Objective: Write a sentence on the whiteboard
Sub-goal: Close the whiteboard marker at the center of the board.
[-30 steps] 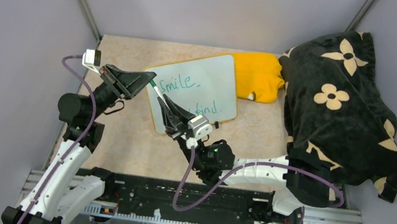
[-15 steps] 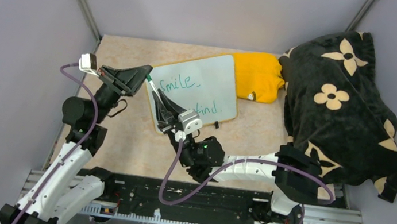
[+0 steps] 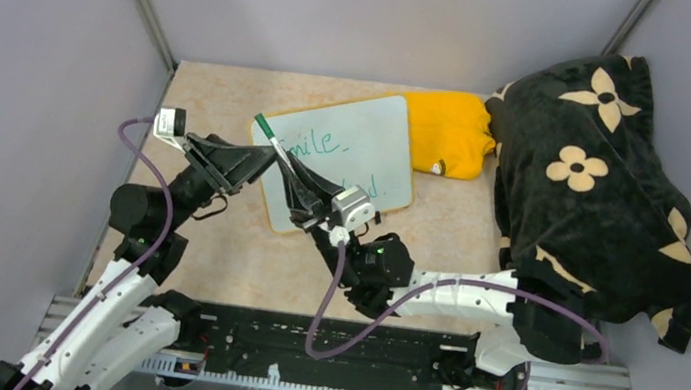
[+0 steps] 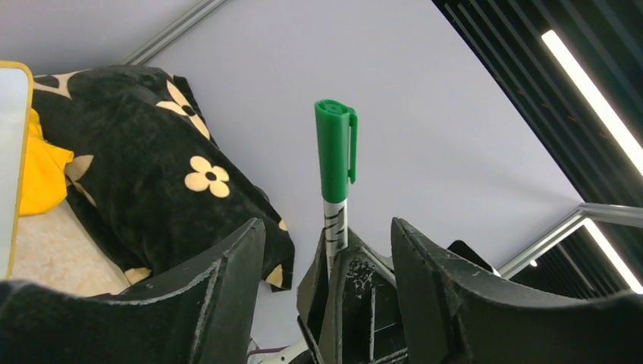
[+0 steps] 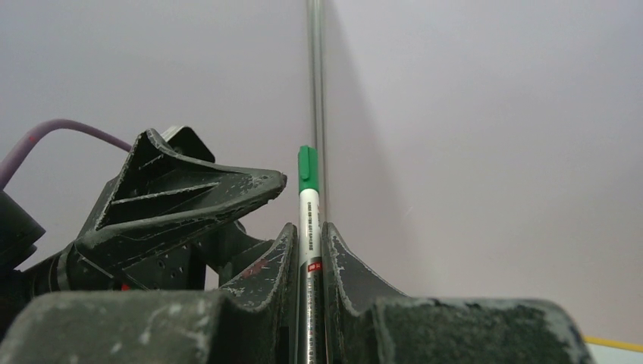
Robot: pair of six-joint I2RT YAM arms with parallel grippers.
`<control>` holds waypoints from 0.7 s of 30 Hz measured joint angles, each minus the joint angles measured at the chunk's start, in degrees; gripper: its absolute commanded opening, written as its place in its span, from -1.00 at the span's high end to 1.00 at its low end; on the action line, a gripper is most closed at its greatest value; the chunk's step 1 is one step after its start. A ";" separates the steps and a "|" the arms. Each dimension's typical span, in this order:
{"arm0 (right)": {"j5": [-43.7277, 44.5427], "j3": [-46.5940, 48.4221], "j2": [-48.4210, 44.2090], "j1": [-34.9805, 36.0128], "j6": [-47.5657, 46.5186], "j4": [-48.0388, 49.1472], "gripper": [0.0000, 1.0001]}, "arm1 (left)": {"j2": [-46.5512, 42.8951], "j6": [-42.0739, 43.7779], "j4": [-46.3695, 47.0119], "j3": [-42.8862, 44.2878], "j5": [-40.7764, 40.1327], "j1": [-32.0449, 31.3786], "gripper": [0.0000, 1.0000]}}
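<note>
The whiteboard (image 3: 376, 123) lies flat on the table at mid-back. The sentence (image 3: 313, 140) is in green marker on it, and my right arm covers most of its lower line. My right gripper (image 3: 296, 170) (image 5: 308, 235) is shut on a green-capped marker (image 3: 269, 135) (image 5: 307, 197) (image 4: 336, 159). The marker points up and to the left over the board's far-left corner. My left gripper (image 3: 261, 157) (image 4: 326, 235) stands open just left of it. Its fingers (image 4: 227, 280) straddle the right gripper's tips without touching the marker.
A folded yellow cloth (image 3: 451, 128) lies against the board's right end. A large black blanket with cream flowers (image 3: 591, 177) fills the right side. Grey walls close in the table on three sides.
My left gripper has gone from shut at the marker's capped end to open and has shifted slightly right. The right gripper has kept hold of the marker and tilted it upward.
</note>
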 measured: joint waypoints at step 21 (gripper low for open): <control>-4.68 -6.43 -6.95 0.17 7.17 -8.02 1.00 | 2.29 4.79 -2.80 2.60 6.58 0.00 0.73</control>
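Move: The green cap on the marker held by the right gripper stands about 4 cm ahead of the open left fingers, roughly level sideways and some 3 cm above. The right fingertips are about 4 cm to the left hand's right, 1 cm back and 2 cm lower; the whiteboard's middle lies some 10 cm ahead, 8 cm right and 35 cm below. From the right hand, the left gripper is 4 cm left, 1 cm ahead and 2 cm up, the cap 5 cm ahead, 4 cm left and 5 cm up. Keep the marker pinched in the right gripper and draw it back and down about 3 cm in all, turning it slightly counter-clockwise, to lower the cap towards the left fingers. Ease the left gripper back a little while open, then bring it some 2 cm right and slightly down so the marker comes between its fingers, closing them around the lower part of the cap. ##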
